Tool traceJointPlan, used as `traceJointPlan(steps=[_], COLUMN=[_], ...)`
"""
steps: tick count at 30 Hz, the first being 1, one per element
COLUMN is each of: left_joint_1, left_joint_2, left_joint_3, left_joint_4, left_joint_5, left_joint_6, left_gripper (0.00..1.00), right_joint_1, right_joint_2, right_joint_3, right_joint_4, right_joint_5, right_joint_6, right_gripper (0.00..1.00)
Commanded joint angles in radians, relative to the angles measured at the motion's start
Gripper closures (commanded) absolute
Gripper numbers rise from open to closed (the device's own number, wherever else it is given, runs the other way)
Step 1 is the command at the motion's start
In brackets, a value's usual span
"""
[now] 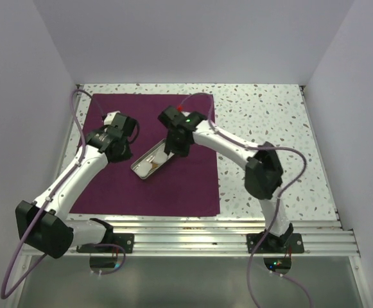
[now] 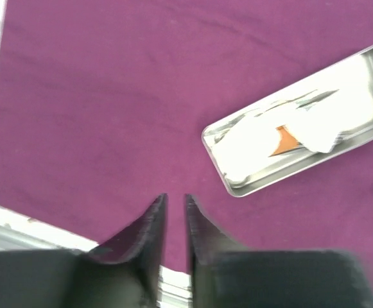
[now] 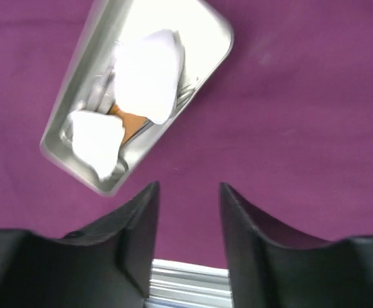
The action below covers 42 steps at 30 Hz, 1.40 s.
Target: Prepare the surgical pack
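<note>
The surgical pack (image 1: 192, 186) is a deep purple sheet lying flat over the left half of the table. A metal tray (image 1: 153, 162) rests on it at a slant and holds white gauze, an orange-brown piece and thin metal instruments. My left gripper (image 1: 123, 128) hovers above the sheet, left of the tray. In the left wrist view the left gripper (image 2: 175, 199) shows only a narrow gap with the sheet (image 2: 109, 96) behind it, and the tray (image 2: 302, 122) sits to the upper right. My right gripper (image 3: 189, 187) is open and empty above the sheet (image 3: 302, 96), beside the tray (image 3: 77, 122).
The speckled white tabletop (image 1: 263, 128) lies bare to the right of the sheet. An aluminium rail (image 1: 205, 228) runs along the near edge between the arm bases. White walls close in the left, back and right sides.
</note>
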State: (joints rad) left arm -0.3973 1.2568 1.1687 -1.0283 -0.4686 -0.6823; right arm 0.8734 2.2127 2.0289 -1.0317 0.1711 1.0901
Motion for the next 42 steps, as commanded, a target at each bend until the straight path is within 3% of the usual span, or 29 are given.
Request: traceJointPlan(steps=[1,2,3,4,10,13,20,32,42], left_joint_1=[0.027,0.038,0.049,0.076,0.175,0.216,0.271,0.259,0.17], left_joint_2=[0.018,0.038,0.052,0.07,0.228,0.328,0.574,0.91,1.066], left_joint_3=[-0.015,-0.032,-0.037,-0.043,-0.049,-0.017,0.11,0.339,0.569], left_joint_4=[0.112,0.119,0.117,0.129,0.207,0.227,0.229,0.257,0.249], left_joint_5=[0.088,0.102,0.113,0.136,0.241,0.245,0.24,0.419,0.584], left_joint_6=[0.013,0.006,-0.025,-0.034,-0.053,-0.051,-0.037,0.079,0.124], left_gripper=[0.84,1.0,1.0,1.0,1.0,1.0,1.0,1.0,1.0], right_joint_1=[-0.115,-0.146,-0.209,-0.24,-0.32,-0.338,-0.401,-0.574,-0.599], right_joint_2=[-0.267,-0.272,-0.269,-0.256,-0.042,0.034,0.07,-0.077,-0.261], right_joint_3=[-0.21,-0.235,-0.249,-0.26,-0.08,-0.03,-0.114,-0.587,-0.86], right_joint_4=[0.24,0.299,0.318,0.34,0.311,0.314,0.398,0.469,0.438], right_joint_5=[0.004,-0.022,-0.097,-0.151,-0.265,-0.345,-0.441,-0.361,-0.298], right_joint_6=[-0.398,-0.48,-0.514,-0.548,-0.786,-0.814,-0.743,-0.668,-0.627], right_gripper=[0.56,0.65,0.88,1.0,1.0,1.0,1.0,1.0,1.0])
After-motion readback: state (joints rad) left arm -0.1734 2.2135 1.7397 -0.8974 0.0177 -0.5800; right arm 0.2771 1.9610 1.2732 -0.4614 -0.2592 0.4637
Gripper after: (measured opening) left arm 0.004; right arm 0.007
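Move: The left hand is going for a patch of bare cloth just beyond the tray's near left end, about 9 cm ahead, 1 cm left and 16 cm below; the tray's middle is some 8 cm ahead and 9 cm right. The right hand's patch, near the cloth's right edge, lies about 12 cm ahead, 12 cm right and 8 cm down, the tray's middle roughly 5 cm ahead and 7 cm left. Both grippers shut and come down fingertips-first on the cloth either side of the tray: the left sinks some 15 cm while reaching forward and tipping its fingers steeper, the right hops up, forward and to the right, clear of the tray, before dropping to the cloth. Then, pressing on the cloth, they push opposite ways to turn it clockwise, the left dragging forward and right, the right dragging about 9 cm right and 5 cm back. ##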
